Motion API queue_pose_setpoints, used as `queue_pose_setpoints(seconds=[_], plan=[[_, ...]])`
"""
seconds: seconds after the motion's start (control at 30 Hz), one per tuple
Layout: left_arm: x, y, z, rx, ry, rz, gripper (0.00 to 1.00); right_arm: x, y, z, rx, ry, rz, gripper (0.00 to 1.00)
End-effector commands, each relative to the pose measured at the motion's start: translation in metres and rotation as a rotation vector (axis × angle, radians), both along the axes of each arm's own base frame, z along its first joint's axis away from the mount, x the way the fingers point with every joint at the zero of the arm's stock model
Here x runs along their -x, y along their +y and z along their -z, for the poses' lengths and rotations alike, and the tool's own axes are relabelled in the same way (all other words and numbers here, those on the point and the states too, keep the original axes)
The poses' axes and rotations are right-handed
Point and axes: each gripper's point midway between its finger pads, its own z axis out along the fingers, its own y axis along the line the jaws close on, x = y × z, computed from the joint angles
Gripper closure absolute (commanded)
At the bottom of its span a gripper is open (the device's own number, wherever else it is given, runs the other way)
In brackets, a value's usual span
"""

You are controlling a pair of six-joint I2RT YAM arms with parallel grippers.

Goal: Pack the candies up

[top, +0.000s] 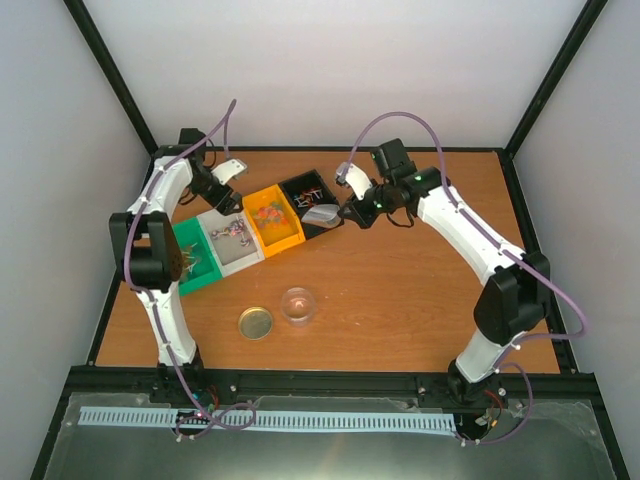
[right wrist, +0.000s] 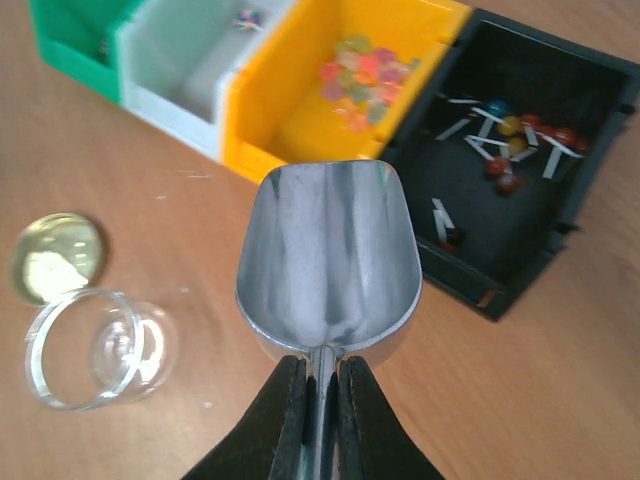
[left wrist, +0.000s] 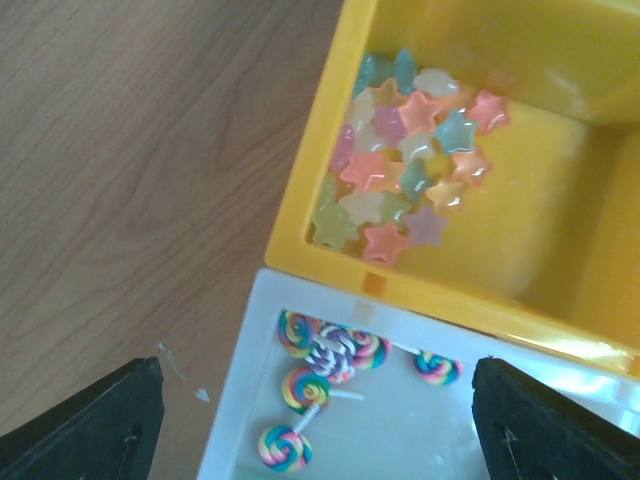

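Pastel star candies (left wrist: 405,155) lie in the yellow bin (top: 283,238); they also show in the right wrist view (right wrist: 362,80). Swirl lollipops (left wrist: 320,375) lie in the white bin (left wrist: 235,400). Small round lollipops (right wrist: 510,140) lie in the black bin (right wrist: 470,270). My left gripper (left wrist: 315,420) is open and empty, hovering over the white bin beside the yellow one. My right gripper (right wrist: 320,400) is shut on the handle of the metal scoop (right wrist: 328,250). The scoop is empty and hangs over the table just in front of the yellow and black bins.
A green bin (top: 195,265) ends the row on the left. A clear round jar (top: 298,303) lies open on the table with the gold lid (top: 255,323) to its left; both show in the right wrist view, jar (right wrist: 95,345), lid (right wrist: 55,257).
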Motion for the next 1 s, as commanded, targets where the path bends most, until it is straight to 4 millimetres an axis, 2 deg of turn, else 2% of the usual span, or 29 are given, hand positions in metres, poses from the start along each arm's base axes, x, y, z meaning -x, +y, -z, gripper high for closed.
queue_pose_setpoints(seconds=[0.0,0.17,0.3,0.4,0.67,0.77,0.97], plan=[[-0.033,0.008,0.003,-0.021,-0.071,-0.073,0.16,-0.046,-0.013,0.009,0.122,-0.103,0.132,0.97],[-0.05,0.019,0.022,-0.059,-0.071,-0.155,0.24,-0.068,-0.015,0.024,0.214,-0.111,0.17,0.97],[-0.052,0.024,0.037,-0.075,-0.053,-0.204,0.29,-0.074,-0.008,0.039,0.272,-0.107,0.177,0.97],[-0.046,0.021,0.046,-0.062,-0.031,-0.209,0.34,-0.078,-0.002,0.045,0.283,-0.107,0.183,0.97],[-0.016,0.01,0.048,0.002,-0.01,-0.195,0.48,-0.094,0.002,0.062,0.344,-0.103,0.199,0.97],[-0.002,0.004,0.051,0.035,0.014,-0.2,0.49,-0.095,0.001,0.07,0.382,-0.101,0.193,0.97],[0.009,-0.004,0.049,0.085,0.021,-0.223,0.49,-0.1,0.0,0.081,0.451,-0.095,0.202,0.97]])
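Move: From the right hand, which already holds the scoop, the black tray lies about 14 cm ahead, 10 cm left and 20 cm below; the yellow tray is some 11 cm ahead and 21 cm left, and the glass jar 15 cm back and 12 cm left. The left hand hovers by the far rim of the white tray, whose middle is about 7 cm back, 1 cm left and 10 cm down; the yellow tray sits 2 cm back and 9 cm right. Keeping its pinch on the handle, the right hand carries the empty scoop about 9 cm forward and 8 cm down towards the black tray, tipping it some 20 degrees steeper and slightly clockwise. The open left hand sinks about 3 cm while reaching 4 to 5 cm forward, then draws back 3 cm over the white tray's far rim beside the yellow one, its fingers closing to half open and turning slightly counter-clockwise. ##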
